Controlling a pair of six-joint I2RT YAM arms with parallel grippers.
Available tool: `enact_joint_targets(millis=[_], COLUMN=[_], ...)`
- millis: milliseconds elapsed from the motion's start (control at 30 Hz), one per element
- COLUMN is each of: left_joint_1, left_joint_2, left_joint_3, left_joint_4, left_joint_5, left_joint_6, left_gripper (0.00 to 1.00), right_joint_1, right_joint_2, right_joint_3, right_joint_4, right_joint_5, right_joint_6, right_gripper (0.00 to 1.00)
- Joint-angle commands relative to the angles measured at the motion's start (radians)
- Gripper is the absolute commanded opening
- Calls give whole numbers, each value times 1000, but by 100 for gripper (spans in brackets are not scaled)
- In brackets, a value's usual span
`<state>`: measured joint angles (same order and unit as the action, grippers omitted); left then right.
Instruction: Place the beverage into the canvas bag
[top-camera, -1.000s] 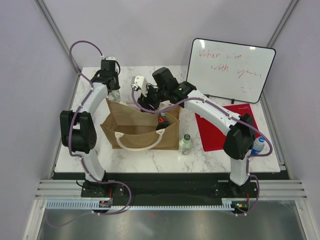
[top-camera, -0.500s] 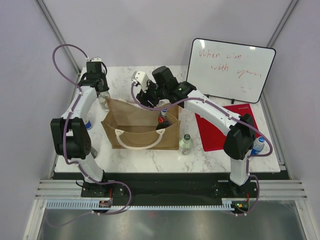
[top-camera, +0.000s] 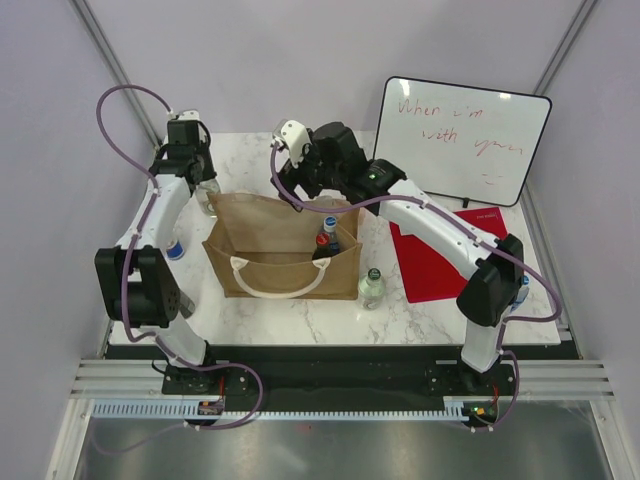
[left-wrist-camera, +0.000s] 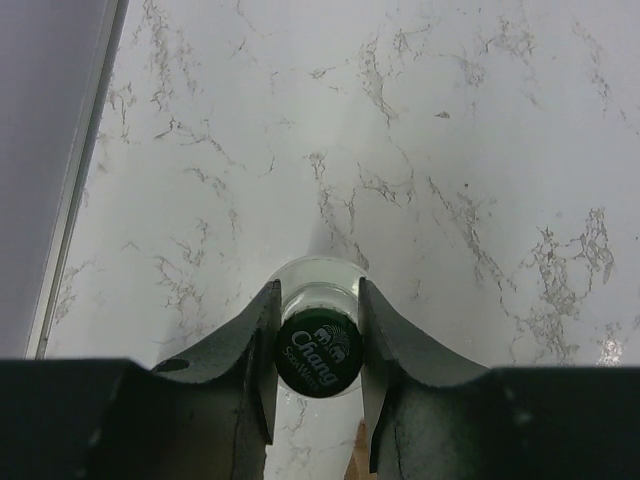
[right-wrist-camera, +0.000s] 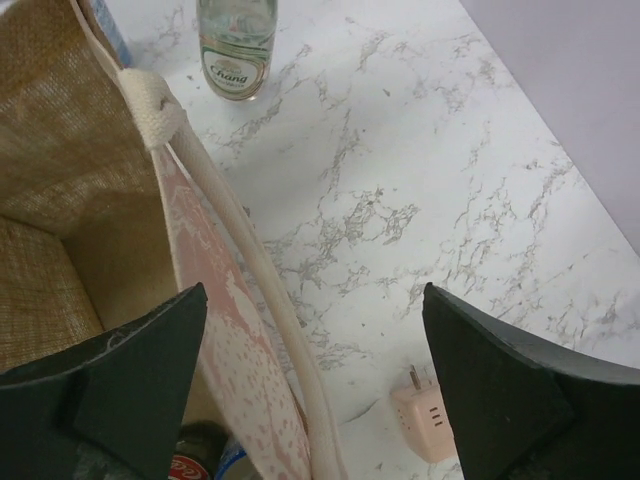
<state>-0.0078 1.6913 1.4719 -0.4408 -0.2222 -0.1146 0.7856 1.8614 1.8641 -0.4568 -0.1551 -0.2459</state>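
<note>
A clear glass Chang soda-water bottle (left-wrist-camera: 318, 345) is held a little above the back left of the marble table, just off the canvas bag's far-left corner (top-camera: 207, 197). My left gripper (left-wrist-camera: 318, 352) is shut on its green-capped neck from above. The tan canvas bag (top-camera: 290, 275) stands open mid-table with a red-capped cola bottle (top-camera: 322, 240) and a blue-capped one inside. My right gripper (right-wrist-camera: 312, 300) hangs open over the bag's rear rim and white handle (right-wrist-camera: 250, 250), holding nothing. In the right wrist view the Chang bottle (right-wrist-camera: 236, 45) shows beyond the bag.
Another green-capped bottle (top-camera: 371, 287) stands right of the bag. A blue-capped bottle (top-camera: 175, 248) stands at the bag's left, one more (top-camera: 517, 290) near the right arm. A red mat (top-camera: 450, 255) and whiteboard (top-camera: 462, 140) lie back right. A pink plug adapter (right-wrist-camera: 430, 425) lies behind the bag.
My left arm has swung away from the bag's corner to the back left, still gripping the bottle. My right gripper has opened wide and drawn back from the bag's rear rim.
</note>
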Motion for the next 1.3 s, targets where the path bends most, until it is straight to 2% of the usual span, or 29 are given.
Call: enact_joint_targets(millis=[0, 267, 533, 867, 1267], left_joint_1=[-3, -15, -61, -182, -230], left_joint_2=[-136, -188, -225, -248, -275], left_joint_3=[60, 142, 310, 475, 574], left_joint_4=[65, -10, -137, -228, -300], left_joint_5=[-3, 32, 55, 66, 129], left_joint_6=[21, 33, 81, 113, 133], left_gripper=[2, 2, 2, 2, 2], right_joint_1=[6, 6, 7, 10, 15], right_joint_2=[-68, -108, -162, -226, -288], right_joint_3=[37, 23, -5, -85, -152], right_joint_4=[55, 76, 44, 44, 47], right_joint_5=[66, 146, 95, 62, 66], right_joint_6=[59, 132, 161, 186, 189], right_gripper=[98, 98, 98, 98, 98])
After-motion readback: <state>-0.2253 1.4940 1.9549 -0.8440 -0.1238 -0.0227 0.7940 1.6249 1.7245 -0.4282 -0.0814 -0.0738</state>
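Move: The clear Chang bottle is still held by its cap in the left hand; the middle of the canvas bag lies about 21 cm to that hand's right, 16 cm back and 9 cm below. The cola and the blue-capped bottle stand in the bag, roughly 29 cm right and 15 cm back of the left hand; the blue can lies 8 cm left and 13 cm back of it. From the right hand the bag is 7 cm back, 3 cm left, 18 cm down. Keeping its pinch on the bottle's capped top, the left hand raises the bottle some 20 cm, at first nearly straight up with a slight draw back, then swings right about 10 cm and back 7 cm towards the bag, turning clockwise some 20 degrees while its fingers tip up about 15. The right hand, already open, rises some 6 cm off the bag's back rim, then eases back and to its right by a few centimetres, rolling slightly, its fingers staying wide. ##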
